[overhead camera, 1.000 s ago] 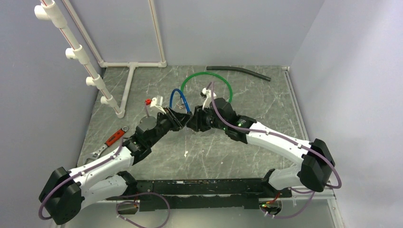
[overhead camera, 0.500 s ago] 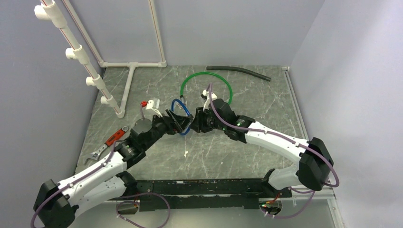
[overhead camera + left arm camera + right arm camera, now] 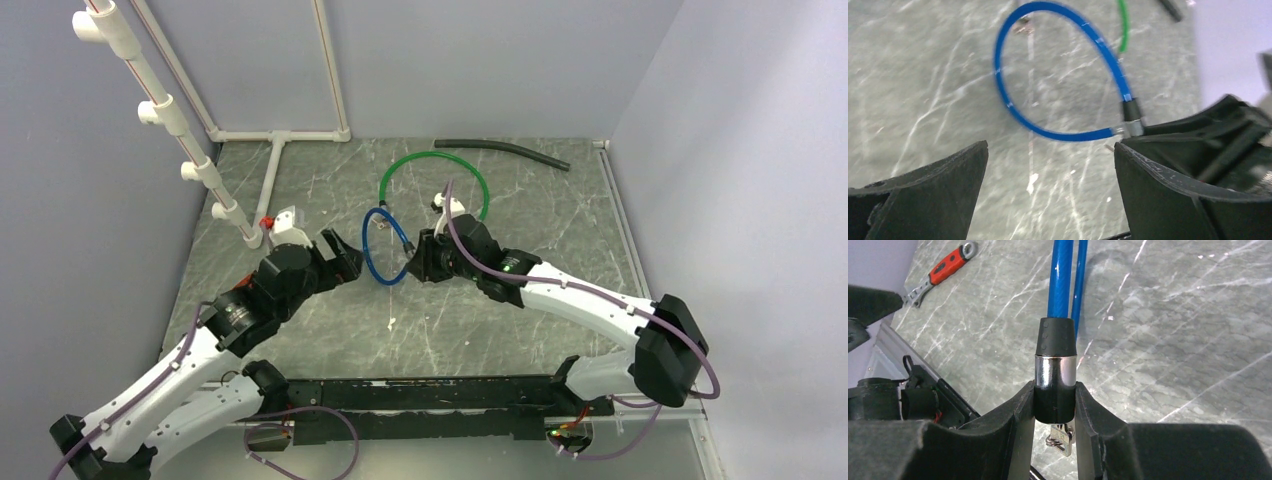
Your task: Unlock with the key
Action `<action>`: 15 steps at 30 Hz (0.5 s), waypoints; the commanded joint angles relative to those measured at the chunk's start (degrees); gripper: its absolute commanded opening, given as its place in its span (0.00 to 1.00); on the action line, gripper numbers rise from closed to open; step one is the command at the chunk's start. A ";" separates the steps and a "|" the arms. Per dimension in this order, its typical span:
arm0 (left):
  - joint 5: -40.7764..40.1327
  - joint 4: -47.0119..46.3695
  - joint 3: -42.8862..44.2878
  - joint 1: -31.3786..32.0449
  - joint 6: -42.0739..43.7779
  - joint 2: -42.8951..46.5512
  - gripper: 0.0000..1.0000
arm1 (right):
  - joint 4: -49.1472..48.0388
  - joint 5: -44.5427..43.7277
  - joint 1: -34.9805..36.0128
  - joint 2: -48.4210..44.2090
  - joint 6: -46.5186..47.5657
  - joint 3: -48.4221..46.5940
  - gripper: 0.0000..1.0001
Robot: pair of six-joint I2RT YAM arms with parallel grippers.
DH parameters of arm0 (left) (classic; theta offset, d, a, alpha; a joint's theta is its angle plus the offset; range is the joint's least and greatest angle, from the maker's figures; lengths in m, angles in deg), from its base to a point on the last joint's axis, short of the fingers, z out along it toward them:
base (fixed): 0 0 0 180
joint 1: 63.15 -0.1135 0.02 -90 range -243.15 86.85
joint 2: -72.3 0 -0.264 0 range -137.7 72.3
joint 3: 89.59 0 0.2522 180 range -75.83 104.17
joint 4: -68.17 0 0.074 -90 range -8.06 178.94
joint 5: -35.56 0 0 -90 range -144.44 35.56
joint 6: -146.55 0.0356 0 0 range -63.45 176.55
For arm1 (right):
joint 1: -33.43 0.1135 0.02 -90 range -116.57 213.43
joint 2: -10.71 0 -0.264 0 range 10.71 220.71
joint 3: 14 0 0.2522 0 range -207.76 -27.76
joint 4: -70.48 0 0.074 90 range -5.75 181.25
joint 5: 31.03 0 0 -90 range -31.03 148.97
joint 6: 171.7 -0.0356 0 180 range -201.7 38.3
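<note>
The lock is a blue cable loop (image 3: pixel 365 245) ending in a black and chrome cylinder (image 3: pixel 1055 375). My right gripper (image 3: pixel 1055 400) is shut on that cylinder and holds it above the table, the cable (image 3: pixel 1060 280) pointing away from it. A silver key (image 3: pixel 1064 440) with a wire ring sticks out of the cylinder's near end, between the fingers. My left gripper (image 3: pixel 343 255) stands wide open to the left of the loop and touches nothing. In the left wrist view the cable (image 3: pixel 1068 136) lies beyond the open left gripper (image 3: pixel 1050 147).
A green cable ring (image 3: pixel 435 153) and a black hose (image 3: pixel 500 150) lie at the back. A white pipe frame (image 3: pixel 275 170) stands at the back left. A red-handled wrench (image 3: pixel 945 267) lies on the table near the left arm.
My left gripper has opened and drawn back to the left, away from the lock. The blue loop now hangs free to the left of the right gripper, which has kept its grip.
</note>
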 commanded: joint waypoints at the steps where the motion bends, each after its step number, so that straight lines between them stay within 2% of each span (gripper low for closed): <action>1: -6.04 20.01 2.90 0.10 -8.15 0.87 0.98 | -4.93 -4.61 -0.19 -3.44 -1.40 2.44 0.00; 8: 1.11 26.48 2.08 0.16 -21.84 -1.57 0.95 | -7.99 -7.68 -0.22 -6.85 -5.54 7.75 0.00; 11: 5.12 24.23 -0.29 0.15 -26.99 -4.59 0.94 | -8.23 -8.61 -0.21 -8.17 -6.85 9.81 0.00; 15: 12.24 15.77 -3.29 -0.54 -28.85 -9.64 0.99 | -8.21 -9.26 -0.21 -9.32 -7.86 11.24 0.00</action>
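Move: The blue cable's lock, already between the right fingers with its keys hanging below, sits some 11 cm to the left hand's right, 2 cm ahead and 5 cm lower. The blue loop's middle is about 4 cm ahead, 7 cm right and 8 cm below the left hand. The green cable's lock lies roughly 12 cm ahead, 5 cm right and 20 cm below that hand. Down and back goes the empty left hand, sinking about 9 cm and drawing back 5 while its fingers tip down some 30 degrees and stay wide open; it swings slightly left, then partly returns, getting clear of the lock. The right hand keeps its grip on the lock and eases about 3 cm right and 2 cm down, turning slightly clockwise. ##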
